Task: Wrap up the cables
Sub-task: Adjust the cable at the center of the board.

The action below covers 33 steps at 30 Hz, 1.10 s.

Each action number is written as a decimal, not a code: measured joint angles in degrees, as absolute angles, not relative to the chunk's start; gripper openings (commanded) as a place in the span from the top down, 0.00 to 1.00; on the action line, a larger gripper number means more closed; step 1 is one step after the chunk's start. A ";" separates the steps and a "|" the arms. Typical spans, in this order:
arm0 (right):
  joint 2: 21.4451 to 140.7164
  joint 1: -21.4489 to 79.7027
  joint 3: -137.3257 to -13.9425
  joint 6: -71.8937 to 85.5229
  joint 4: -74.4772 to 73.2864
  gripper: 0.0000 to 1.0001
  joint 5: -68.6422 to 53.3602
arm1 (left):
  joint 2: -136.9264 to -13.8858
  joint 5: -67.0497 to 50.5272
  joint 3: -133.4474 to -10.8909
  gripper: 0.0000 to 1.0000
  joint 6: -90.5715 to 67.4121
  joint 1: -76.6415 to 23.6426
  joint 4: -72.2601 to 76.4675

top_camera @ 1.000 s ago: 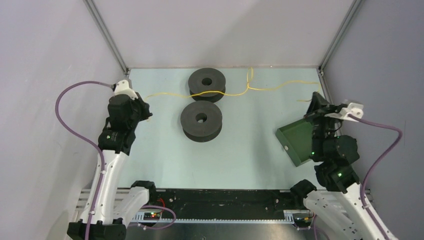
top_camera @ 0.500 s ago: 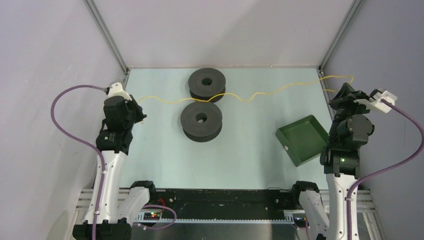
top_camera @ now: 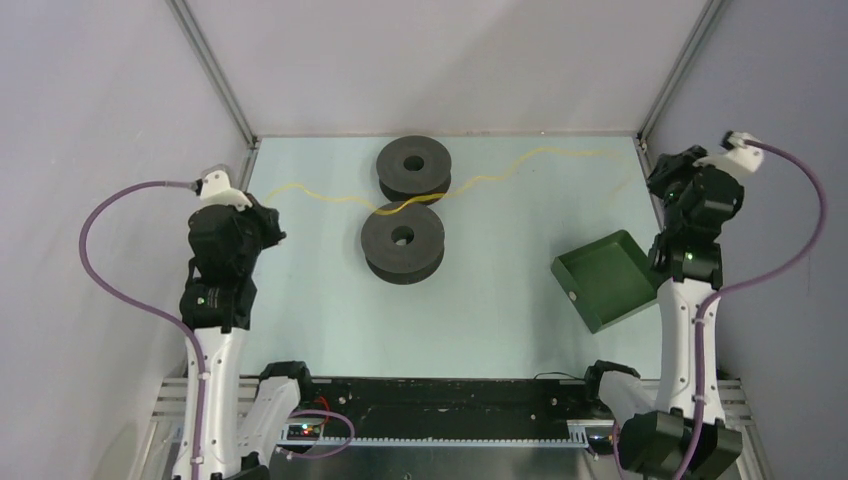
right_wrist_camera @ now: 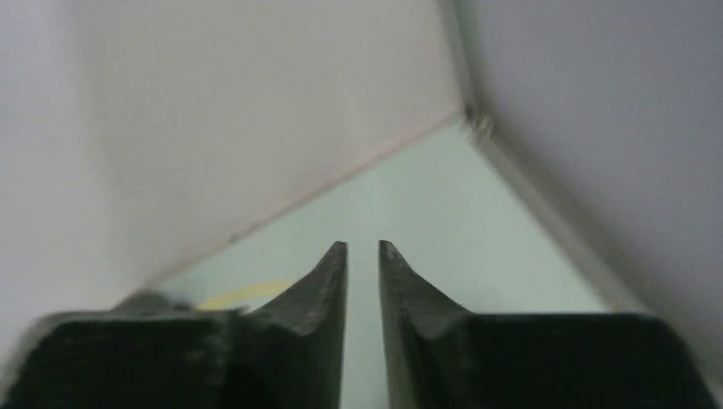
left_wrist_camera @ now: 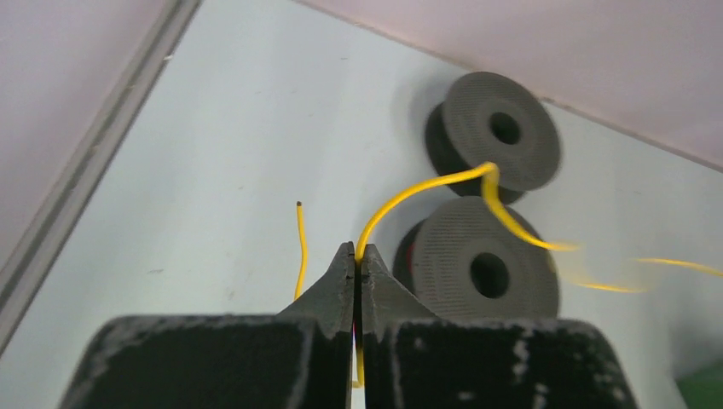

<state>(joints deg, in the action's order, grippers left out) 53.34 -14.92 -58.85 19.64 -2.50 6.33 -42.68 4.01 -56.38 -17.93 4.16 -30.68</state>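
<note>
My left gripper (top_camera: 268, 212) (left_wrist_camera: 358, 249) is shut on the yellow cable (top_camera: 470, 182) (left_wrist_camera: 426, 183) near its left end. A short free tail (left_wrist_camera: 300, 247) sticks out beside the jaws. From there the cable arcs over the near dark grey spool (top_camera: 402, 240) (left_wrist_camera: 482, 273), passes in front of the far spool (top_camera: 413, 168) (left_wrist_camera: 503, 128) and runs blurred toward the back right. A red sliver shows in the near spool's groove (left_wrist_camera: 407, 254). My right gripper (top_camera: 664, 172) (right_wrist_camera: 364, 247) hangs by the back right corner, jaws slightly open, nothing between them.
A green tray (top_camera: 605, 280) lies on the table at the right, just left of the right arm. Grey walls and metal corner posts close in the table at the back and both sides. A yellow blur (right_wrist_camera: 247, 294) of cable shows left of the right fingers.
The right arm swung down to the back right corner, then parted its jaws and released the cable. The left gripper pulled its end leftward, dragging the cable over the near spool.
</note>
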 measured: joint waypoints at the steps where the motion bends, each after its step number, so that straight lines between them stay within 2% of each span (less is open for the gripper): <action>1: 54.89 -14.90 -59.18 19.57 -4.25 0.67 3.53 | -42.57 1.78 -56.84 1.00 -17.91 4.14 -30.65; 4: 56.10 -14.11 -60.16 18.33 -11.84 0.52 -1.54 | -42.37 -4.29 -58.13 1.00 -17.93 3.29 -30.65; 10: 51.22 -12.64 -64.18 14.44 -22.74 0.48 -7.75 | -41.91 -12.40 -58.74 1.00 -17.32 -7.68 -31.27; 15: 47.77 -8.58 -63.83 11.88 -20.08 0.46 -21.02 | -44.42 -19.94 -59.16 1.00 -17.39 -14.66 -31.97; 18: 46.54 2.50 -59.86 7.99 -15.33 0.45 -27.97 | -46.04 -23.24 -59.16 1.00 -17.34 -17.93 -32.64; 24: 50.63 26.61 -56.05 -2.31 -8.16 0.44 -33.56 | -47.81 -31.59 -62.39 1.00 -17.41 -23.88 -33.61; 29: 54.22 43.90 -53.41 -11.75 -1.37 0.44 -33.87 | -48.58 -34.11 -65.54 1.00 -19.51 -26.63 -33.52; 33: 55.42 56.62 -48.71 -23.07 4.69 0.43 -27.90 | -48.82 -34.00 -66.24 1.00 -23.40 -26.76 -32.32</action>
<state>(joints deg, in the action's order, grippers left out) 55.42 56.62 -48.71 -23.07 4.69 -27.90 -48.82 -34.00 -66.24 -23.40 -26.76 -32.32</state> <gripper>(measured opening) 0.563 0.012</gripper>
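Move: The left hand still pinches one end of the yellow cable, which stretches through the air over the front spool; that spool lies about 23 cm to its right, roughly level with it and 25 cm below, with the rear spool some 20 cm farther out than the hand and 25 cm right. From the empty right hand the front spool is about 49 cm left, 5 cm back and 34 cm below; the green box sits 13 cm back, 5 cm left, 36 cm below. Right hand opens, sweeping 43 cm left and back towards the front spool; left carries cable 23 cm right. ##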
